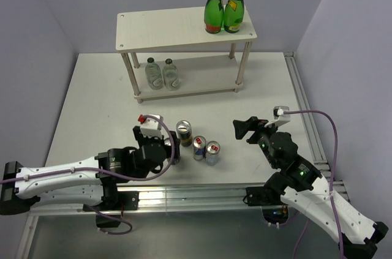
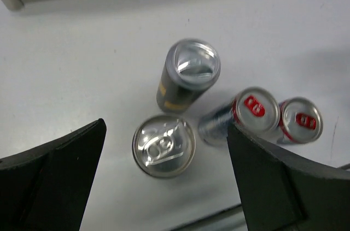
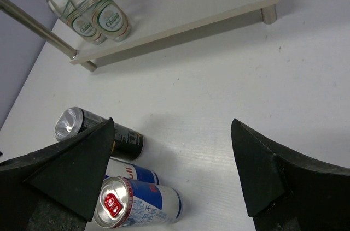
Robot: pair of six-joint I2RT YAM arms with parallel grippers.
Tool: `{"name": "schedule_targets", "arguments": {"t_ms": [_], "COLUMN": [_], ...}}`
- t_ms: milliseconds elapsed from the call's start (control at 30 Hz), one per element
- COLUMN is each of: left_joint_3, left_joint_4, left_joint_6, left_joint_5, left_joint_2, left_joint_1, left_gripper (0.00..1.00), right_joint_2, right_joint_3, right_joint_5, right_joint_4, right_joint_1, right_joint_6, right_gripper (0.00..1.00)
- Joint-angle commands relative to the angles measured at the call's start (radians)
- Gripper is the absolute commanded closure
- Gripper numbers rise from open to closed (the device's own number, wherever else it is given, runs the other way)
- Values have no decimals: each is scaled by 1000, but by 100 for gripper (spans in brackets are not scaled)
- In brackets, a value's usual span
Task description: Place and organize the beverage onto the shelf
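The shelf point(image 1: 165, 29) stands at the back. Two clear glass bottles point(image 1: 162, 74) stand on its lower board, also in the right wrist view point(image 3: 106, 15). Two black-and-yellow cans and two silver-blue cans stand close together on the table. One black can point(image 1: 184, 129) is free. The other point(image 2: 163, 145) is right under my open left gripper point(image 2: 167, 132), still below its fingertips. The silver-blue cans point(image 1: 199, 147) point(image 1: 212, 152) stand to its right. My right gripper point(image 1: 244, 130) is open and empty, right of the cans point(image 3: 139, 203).
Two tall green glass bottles point(image 1: 223, 7) stand on the right end of the shelf's top board. The shelf's lower board point(image 3: 180, 7) has bare room right of the clear bottles. A metal rail point(image 1: 202, 195) runs along the table's near edge.
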Motion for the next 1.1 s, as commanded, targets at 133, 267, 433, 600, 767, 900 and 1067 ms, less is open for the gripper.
{"name": "schedule_targets", "arguments": {"t_ms": [133,267,433,600,767,900,1067], "left_joint_3": [-58,-64,-61,-60,-18,-61,-153], "left_joint_4": [-198,-213,-264,-282,-290,-130,159], "left_joint_6": [-384,-471,-631,-714,-728,-589,-375], "left_joint_5": [-120,-172,-254,-344,-384,-367,-311], "left_joint_2": [19,112,300,431,491,492,455], "left_joint_1": [-178,-238,-263,-257,-235,-196,-146], "left_gripper": [1,1,1,0,1,1,1], "right_joint_2": [1,-4,-2,-5,-4,-4,-2], "right_joint_3": [-4,-5,-4,-5,-5,-5,-5], "right_joint_5": [7,8,7,7,10,7,8], "right_joint_4": [30,33,32,29,27,30,28], "right_joint_1": [6,6,4,4,4,4,4], "right_joint_6": [-8,-10,-8,-8,-7,-7,-8], "right_gripper": [7,7,7,7,7,7,7]}}
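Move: The near dark can stands almost under the left hand, about 2 cm ahead, 1 cm to its right and some 14 cm below. The far dark can is roughly 9 cm ahead and 6 cm right, the blue can about 3 cm ahead and 13 cm right, the silver can 1 cm ahead and 18 cm right, all at much the same depth. From the right hand, the near dark can lies about 25 cm left and 2 cm back, some 15 cm below. Down by some 12 cm in all, the left hand first sinks while drawing back about 5 cm, then drops steeply and, once low, eases forward nearly 4 cm towards the near dark can. The wrist turns about 15 degrees, counter-clockwise with its left side rising, and the fingers stay wide open, ending low on either side of the can; contact can't be seen. ##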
